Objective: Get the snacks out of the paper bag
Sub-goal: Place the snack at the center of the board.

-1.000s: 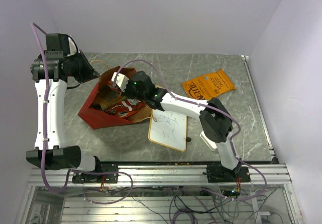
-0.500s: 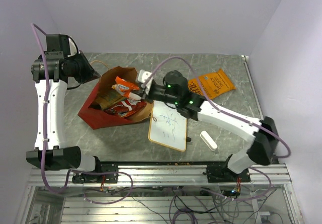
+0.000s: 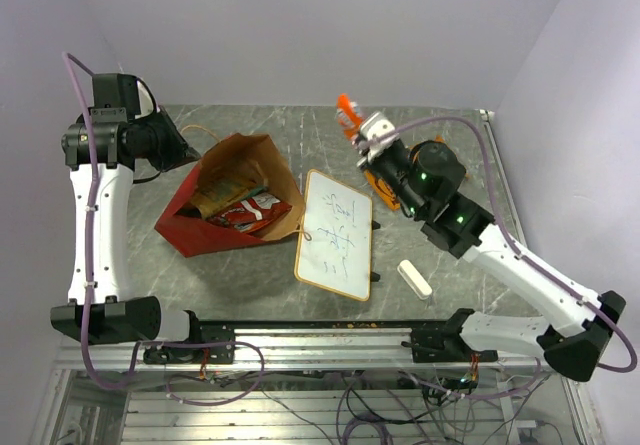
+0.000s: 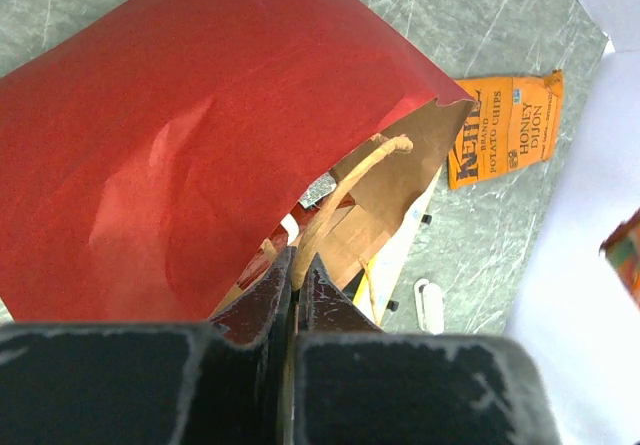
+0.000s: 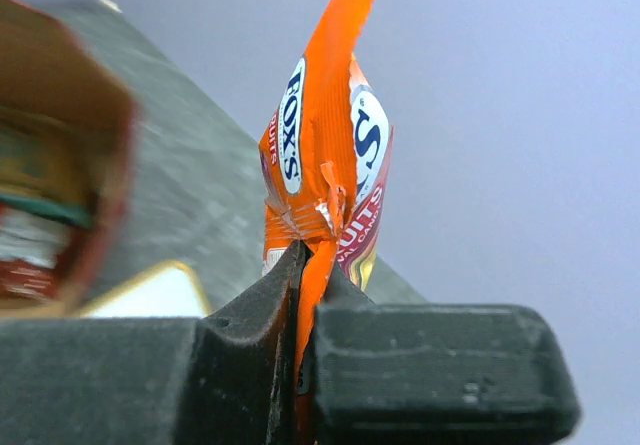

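The paper bag [image 3: 215, 230], red outside and brown inside, lies on its side at the left with its mouth facing right. Several snacks [image 3: 243, 211] show inside it. My left gripper [image 3: 190, 152] is shut on the bag's string handle [image 4: 345, 185] at the upper rim and holds the mouth up; the red wall [image 4: 190, 135] fills the left wrist view under the jaws [image 4: 298, 261]. My right gripper [image 3: 360, 133] hangs above the table's back middle, shut on an orange candy packet [image 3: 346, 111], whose crimped end [image 5: 322, 145] stands up between the pads.
A wood-framed whiteboard [image 3: 335, 233] lies right of the bag's mouth. A white eraser [image 3: 414, 278] sits to its right. An orange chips packet [image 4: 505, 125] lies on the table at the back right, mostly hidden under my right arm in the top view.
My right arm drew the orange packet out of the bag's mouth and swung it up and to the right, past the whiteboard. The left arm and the bag stayed put.
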Action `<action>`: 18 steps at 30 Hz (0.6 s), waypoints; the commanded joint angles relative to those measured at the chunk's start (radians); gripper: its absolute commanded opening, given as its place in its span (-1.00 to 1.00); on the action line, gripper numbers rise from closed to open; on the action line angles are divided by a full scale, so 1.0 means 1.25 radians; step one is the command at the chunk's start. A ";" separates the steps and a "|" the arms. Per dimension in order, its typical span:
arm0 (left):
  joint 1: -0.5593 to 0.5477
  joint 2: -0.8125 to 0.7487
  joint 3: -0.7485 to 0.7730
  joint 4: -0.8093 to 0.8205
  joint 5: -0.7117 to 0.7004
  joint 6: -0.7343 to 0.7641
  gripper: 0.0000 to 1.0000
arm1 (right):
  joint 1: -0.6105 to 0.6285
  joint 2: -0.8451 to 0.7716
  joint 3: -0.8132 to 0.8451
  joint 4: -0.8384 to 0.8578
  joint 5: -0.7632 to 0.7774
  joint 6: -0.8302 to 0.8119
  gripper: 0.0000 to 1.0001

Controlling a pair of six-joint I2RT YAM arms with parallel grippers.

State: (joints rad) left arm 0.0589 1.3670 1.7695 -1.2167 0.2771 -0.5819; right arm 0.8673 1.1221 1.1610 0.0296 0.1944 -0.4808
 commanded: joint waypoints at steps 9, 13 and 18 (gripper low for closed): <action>-0.029 -0.019 0.001 -0.016 0.013 0.024 -0.86 | -0.293 0.174 -0.080 -0.039 0.211 -0.160 -1.00; -0.047 -0.013 0.021 -0.023 -0.008 0.033 -0.86 | -0.338 0.247 -0.124 0.101 0.211 -0.247 -1.00; -0.077 -0.015 0.018 -0.025 -0.022 0.038 -0.86 | -0.364 0.348 -0.120 0.159 0.199 -0.296 -1.00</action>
State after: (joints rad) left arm 0.0006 1.3594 1.7599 -1.2289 0.2672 -0.5545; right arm 0.4301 1.5162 0.9924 0.0502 0.4339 -0.7437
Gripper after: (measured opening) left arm 0.081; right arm 0.017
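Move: The right hand holds the Fox's snack high above the table; the laid-out Kettle chips bag, by which the snack is to go, lies about 22 cm ahead, 21 cm to the right and some 38 cm below. The whiteboard is almost straight beneath the hand, 2 cm ahead and level sideways. The paper bag stands about 24 cm to the left, 8 cm ahead, its middle 30 cm lower. From the left hand the chips bag is some 20 cm ahead, 50 cm right and 32 cm below. Still pinching the orange Fox's snack, the right hand sweeps down about 22 cm, right and forward away from the paper bag towards the Kettle chips bag, turning some 35 degrees clockwise, rolling its left side down and tipping its fingers from level to slanting down. The left fingers keep hold of the paper bag's handle, drifting under 2 cm, mostly right. ##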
